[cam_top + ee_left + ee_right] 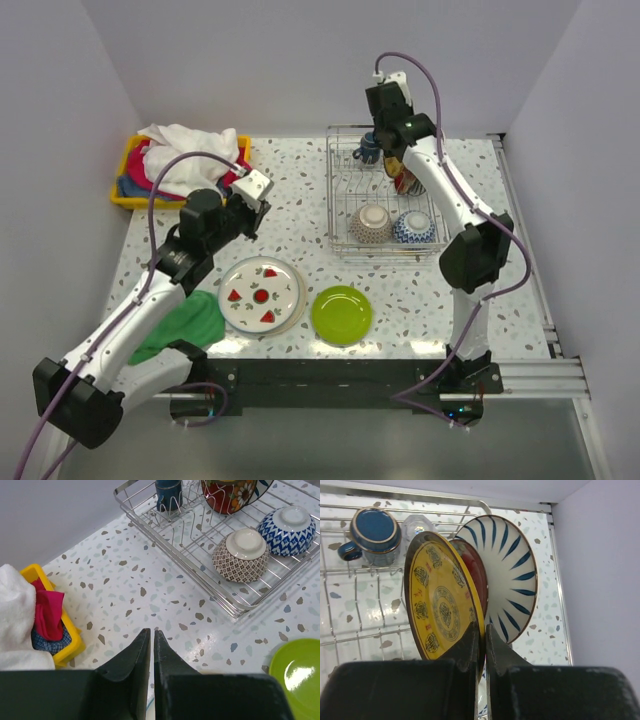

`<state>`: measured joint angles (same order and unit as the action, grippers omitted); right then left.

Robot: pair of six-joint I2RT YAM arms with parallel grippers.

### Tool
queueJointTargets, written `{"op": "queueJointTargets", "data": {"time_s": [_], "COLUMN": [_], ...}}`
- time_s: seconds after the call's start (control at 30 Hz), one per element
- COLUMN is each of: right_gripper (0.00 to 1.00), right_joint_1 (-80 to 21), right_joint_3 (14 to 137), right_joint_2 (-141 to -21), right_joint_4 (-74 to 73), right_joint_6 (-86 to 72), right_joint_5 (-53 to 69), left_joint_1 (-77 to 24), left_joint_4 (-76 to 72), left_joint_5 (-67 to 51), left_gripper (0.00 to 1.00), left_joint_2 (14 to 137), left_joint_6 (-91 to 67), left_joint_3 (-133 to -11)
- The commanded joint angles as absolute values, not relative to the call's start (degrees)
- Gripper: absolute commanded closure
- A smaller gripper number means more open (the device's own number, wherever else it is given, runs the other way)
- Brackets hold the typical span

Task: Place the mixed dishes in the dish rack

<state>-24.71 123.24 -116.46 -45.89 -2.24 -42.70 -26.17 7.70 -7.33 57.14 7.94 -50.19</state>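
The wire dish rack (340, 215) stands at the back right. My right gripper (480, 626) is shut on the rim of a yellow patterned plate (437, 597), held on edge in the rack. Behind it stand a red plate (472, 565) and a white plate with dark radial stripes (515, 570). A dark blue mug (372, 530) and a clear glass (417, 525) sit at the rack's far end. Two patterned bowls (241, 555) (287, 530) lie upside down in it. My left gripper (151, 631) is shut, empty, above the table left of the rack.
A white plate with red fruit prints (262, 293) and a lime green plate (342, 314) lie near the front edge. A green cloth (180, 325) lies beside the left arm. A yellow bin (130, 195) of cloths stands at the back left.
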Motion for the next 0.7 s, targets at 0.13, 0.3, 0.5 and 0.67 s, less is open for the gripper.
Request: {"op": "queueJointTargets", "data": {"time_s": [0.13, 0.3, 0.5, 0.67], "right_gripper": [1.00, 1.00, 1.00, 1.00], "right_joint_1": [-21.2, -20.4, -20.0, -20.0], "right_joint_3": [127.3, 126.7, 127.1, 126.0], "right_joint_2": [-117.5, -119.1, -121.4, -123.0], "right_joint_4": [-47.5, -48.3, -48.5, -49.3], "right_joint_6": [-1.2, -1.4, -1.2, -1.1], "right_joint_5": [-44.6, -44.3, -43.4, -42.7], "left_joint_1": [-25.2, -25.1, -24.5, -24.2], "left_joint_4": [2.8, 2.2, 1.9, 2.0], "left_joint_5": [-10.5, -10.9, -11.7, -11.9], "left_gripper": [0.88, 0.88, 0.88, 0.88], "left_joint_2": [59.4, 60.1, 60.8, 61.3], "left_joint_6": [5.7, 5.5, 5.1, 5.4], "left_joint_3": [-49.6, -49.7, -49.3, -49.2]}}
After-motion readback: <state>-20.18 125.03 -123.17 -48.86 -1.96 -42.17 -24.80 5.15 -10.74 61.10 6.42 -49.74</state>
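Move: The rack gap just left of the standing red plate is about 4 cm ahead of the right hand, 3 cm to its right and 15 cm below. The red plate's middle lies roughly 5 cm ahead and 5 cm right, the striped plate 8 cm ahead and 8 cm right, both some 14 cm down; the blue mug is 12 cm ahead, 9 cm left and 19 cm below. From the left hand, that gap is about 24 cm ahead, 40 cm right and 14 cm below. Keep the yellow plate pinched by its edge in the right gripper and carry it about 4 cm to the right towards the red plate. Then lower it some 5 cm towards the gap on that plate's left, easing slightly forward and tipping the fingers a little further down. ##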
